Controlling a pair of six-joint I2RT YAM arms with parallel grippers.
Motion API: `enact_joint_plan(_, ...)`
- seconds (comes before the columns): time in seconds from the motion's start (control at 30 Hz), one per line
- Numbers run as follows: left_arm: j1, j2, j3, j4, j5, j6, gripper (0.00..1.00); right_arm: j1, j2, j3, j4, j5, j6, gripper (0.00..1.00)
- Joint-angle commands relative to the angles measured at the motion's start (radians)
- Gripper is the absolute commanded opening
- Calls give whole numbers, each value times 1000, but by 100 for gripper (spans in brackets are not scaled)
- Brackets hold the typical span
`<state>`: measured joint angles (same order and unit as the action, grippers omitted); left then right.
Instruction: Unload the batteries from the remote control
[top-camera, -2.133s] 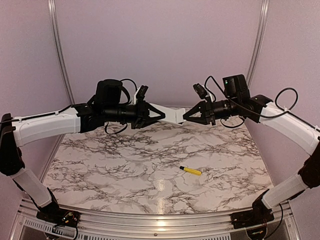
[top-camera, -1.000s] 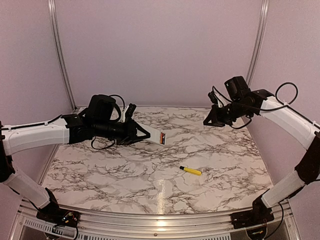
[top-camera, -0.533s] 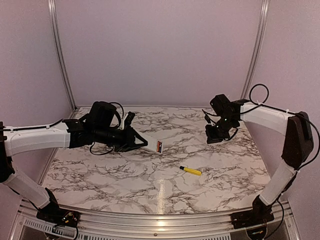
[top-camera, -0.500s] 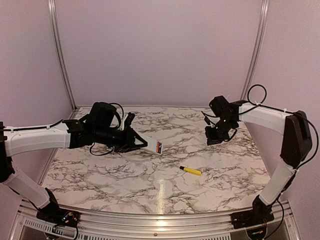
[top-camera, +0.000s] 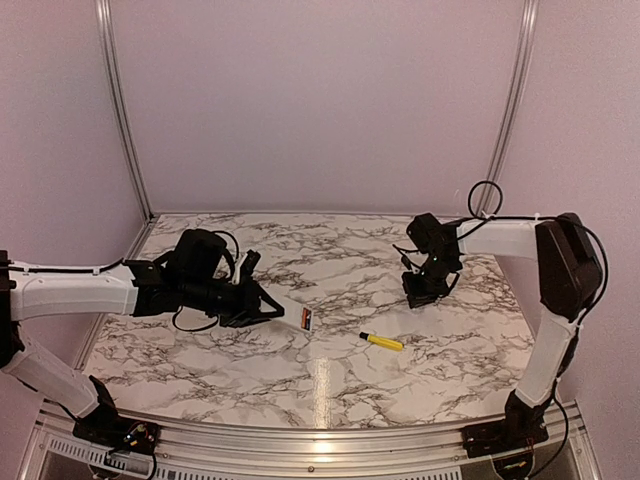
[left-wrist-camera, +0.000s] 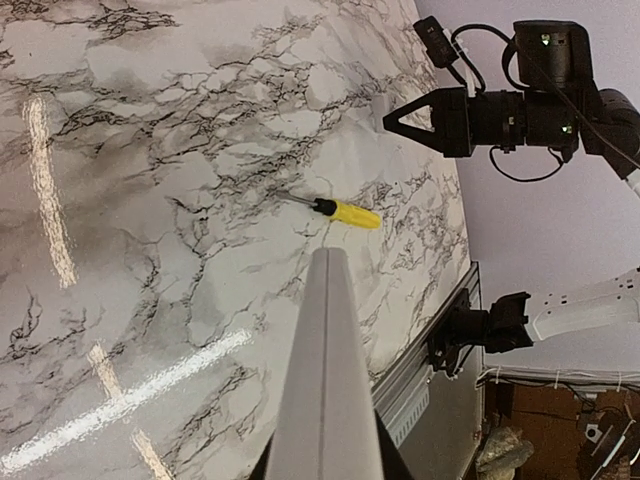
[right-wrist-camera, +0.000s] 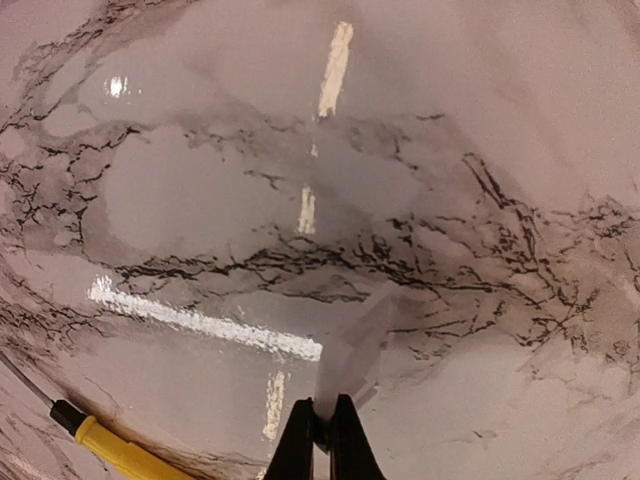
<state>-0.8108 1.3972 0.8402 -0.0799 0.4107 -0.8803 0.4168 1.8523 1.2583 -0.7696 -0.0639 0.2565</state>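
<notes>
My left gripper (top-camera: 268, 309) is shut on the remote control (top-camera: 296, 314), a flat white bar held low over the table. Its free end shows a red-and-black battery bay (top-camera: 306, 319). The batteries cannot be told apart in it. In the left wrist view the remote control (left-wrist-camera: 326, 360) runs edge-on up from my left gripper (left-wrist-camera: 325, 462). My right gripper (top-camera: 418, 297) hangs close over the table at the right. It is shut on a thin white plastic piece (right-wrist-camera: 357, 352), which sticks out past my right gripper (right-wrist-camera: 320, 412) toward the table.
A yellow screwdriver with a metal shaft (top-camera: 381, 341) lies on the marble table (top-camera: 200, 370), between the two grippers and nearer the front. The same yellow screwdriver (left-wrist-camera: 346, 212) shows beyond the remote, and the yellow screwdriver (right-wrist-camera: 112, 446) sits at the lower left of the right wrist view. A metal rail (top-camera: 300, 440) edges the table's front.
Both arms have come down. The left one lowered the remote toward the front of the table. The right one swung in and down to the table with the white piece.
</notes>
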Motion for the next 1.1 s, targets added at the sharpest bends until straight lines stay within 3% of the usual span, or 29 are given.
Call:
enact_joint_plan(0.0, -2, -37, -27, 69, 18, -21, 0, 5, 57, -45, 51, -69, -13, 5)
enact_joint_plan(0.23, -2, -43, -73, 127, 32, -43, 0, 10, 32, -70, 72, -157, -28, 32)
enact_joint_plan(0.63, -14, -6, -181, 316, 50, -118, 0, 54, -89, -66, 29, -230, -117, 53)
enact_joint_plan(0.9, -41, 99, -214, 463, 48, -172, 0, 113, -217, -140, 48, -237, -127, 86)
enact_joint_plan(1.07, -52, 187, -213, 523, 55, -209, 0, 148, -270, -196, 65, -247, -162, 89)
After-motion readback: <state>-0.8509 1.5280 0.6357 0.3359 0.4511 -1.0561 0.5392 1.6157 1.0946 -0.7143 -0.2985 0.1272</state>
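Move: Just below the right fingertips is the bare marble where the pinched clear battery cover is going, about 3 cm down, with the cover's middle some 2 cm under the hand. The screwdriver lies about 12 cm to that hand's left and 9 cm back; the remote's open battery end is roughly 28 cm left, 10 cm back and 7 cm higher. From the left hand, which holds the remote, that battery end is about 8 cm right, 2 cm ahead and 5 cm below. Dipping some 1.5 cm, the right hand opens its fingers and lets go of the battery cover on the marble, then draws back and left about 6 cm each way towards the screwdriver and the remote, rising as it goes, fingers swinging left and turning counter-clockwise, jaws nearly wide open. The left hand keeps its grip on the remote and sinks about 5 cm, faster towards the end. ##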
